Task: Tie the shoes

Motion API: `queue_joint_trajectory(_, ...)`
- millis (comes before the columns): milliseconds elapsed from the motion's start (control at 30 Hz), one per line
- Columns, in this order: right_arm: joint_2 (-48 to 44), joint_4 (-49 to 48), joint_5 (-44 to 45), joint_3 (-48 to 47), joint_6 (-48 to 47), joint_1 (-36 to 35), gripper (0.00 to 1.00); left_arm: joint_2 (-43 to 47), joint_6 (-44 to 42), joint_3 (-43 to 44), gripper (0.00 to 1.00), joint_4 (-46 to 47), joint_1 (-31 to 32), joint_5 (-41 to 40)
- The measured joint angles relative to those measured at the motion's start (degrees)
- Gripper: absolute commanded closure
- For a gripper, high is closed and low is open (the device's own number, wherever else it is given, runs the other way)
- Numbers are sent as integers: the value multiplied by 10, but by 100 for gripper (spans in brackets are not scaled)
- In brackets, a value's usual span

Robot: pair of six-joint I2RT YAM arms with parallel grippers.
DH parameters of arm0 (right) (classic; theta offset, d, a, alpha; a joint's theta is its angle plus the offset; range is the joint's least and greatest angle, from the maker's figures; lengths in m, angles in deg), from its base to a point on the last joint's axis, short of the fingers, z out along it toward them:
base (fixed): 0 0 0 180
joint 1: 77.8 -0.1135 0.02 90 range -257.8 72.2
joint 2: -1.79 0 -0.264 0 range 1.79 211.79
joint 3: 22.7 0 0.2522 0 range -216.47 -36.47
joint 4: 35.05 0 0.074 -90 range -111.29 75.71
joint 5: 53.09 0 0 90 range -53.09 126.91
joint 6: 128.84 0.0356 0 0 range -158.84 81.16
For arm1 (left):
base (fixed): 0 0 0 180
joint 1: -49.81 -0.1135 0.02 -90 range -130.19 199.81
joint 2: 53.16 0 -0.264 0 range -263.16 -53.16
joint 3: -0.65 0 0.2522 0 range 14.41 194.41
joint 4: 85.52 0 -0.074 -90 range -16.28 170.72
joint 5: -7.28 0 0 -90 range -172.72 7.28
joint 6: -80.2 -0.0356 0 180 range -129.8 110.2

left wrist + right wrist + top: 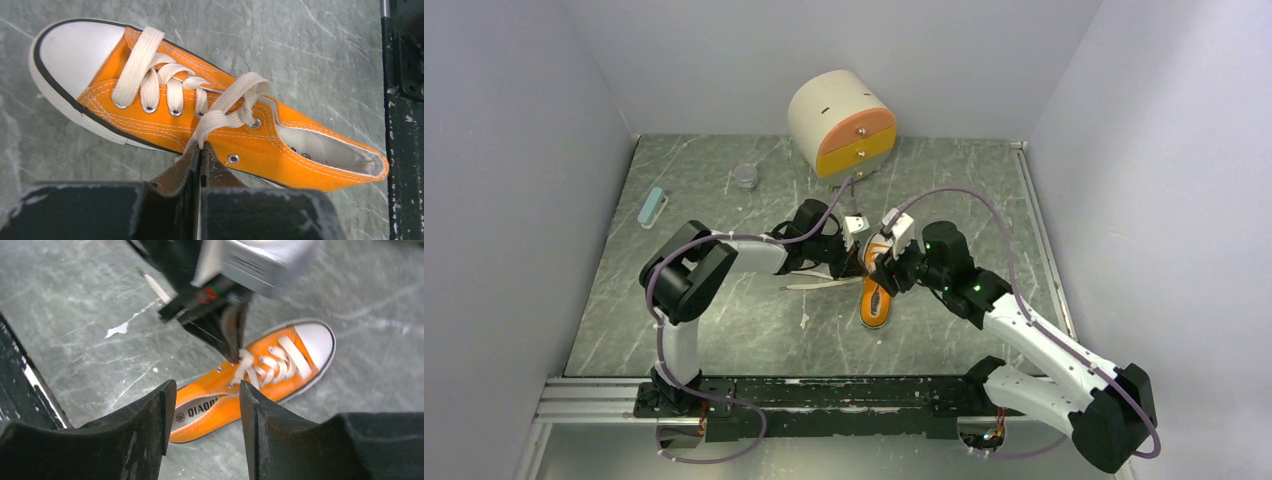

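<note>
An orange sneaker point(875, 298) with a white toe cap lies on the marbled table between both arms. In the left wrist view the sneaker point(150, 120) fills the frame, and my left gripper point(201, 148) is shut on a white lace point(220, 118) that comes off the upper eyelets. A loose lace end point(812, 286) trails left across the table. My right gripper point(206, 390) hangs open above the heel opening of the sneaker point(275, 382), with nothing between its fingers. That view also shows the left gripper point(234, 351) pinching the lace point(245, 360).
A round white drawer unit with orange fronts point(842, 125) stands at the back. A small grey cylinder point(746, 177) and a light blue block point(653, 207) lie at the back left. A metal rail point(594, 398) runs along the near edge. Grey walls enclose the table.
</note>
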Motion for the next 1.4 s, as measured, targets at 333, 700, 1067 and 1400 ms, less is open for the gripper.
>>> queue_joint_trajectory(333, 62, -22, -10, -21, -275, -135, 49, -50, 28, 78, 95, -70, -5, 37)
queue_joint_trajectory(700, 283, -129, 126, -64, -310, -248, 65, -89, 29, 151, 95, -134, -22, 59)
queue_joint_trajectory(1067, 462, -272, 289, -105, -288, -250, 72, -97, 20, 171, 95, -169, -28, 72)
queue_joint_trajectory(1400, 513, -316, 309, -119, -328, -226, 83, -99, 19, 172, 95, -171, -36, 78)
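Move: The loose lace on the table lies about 13 cm to the right hand's left, 4 cm ahead and some 15 cm below. The shoe is just 3 cm left and 2 cm ahead, about 12 cm below; the left gripper, still pinching the lace loop, is 6 cm left and 4 cm ahead, 11 cm below. From the left hand, the loose lace lies about 7 cm left, level with it and 4 cm down. Right hand drops about 13 cm, sweeping left then forward around the left gripper to the loose lace, narrowing. ##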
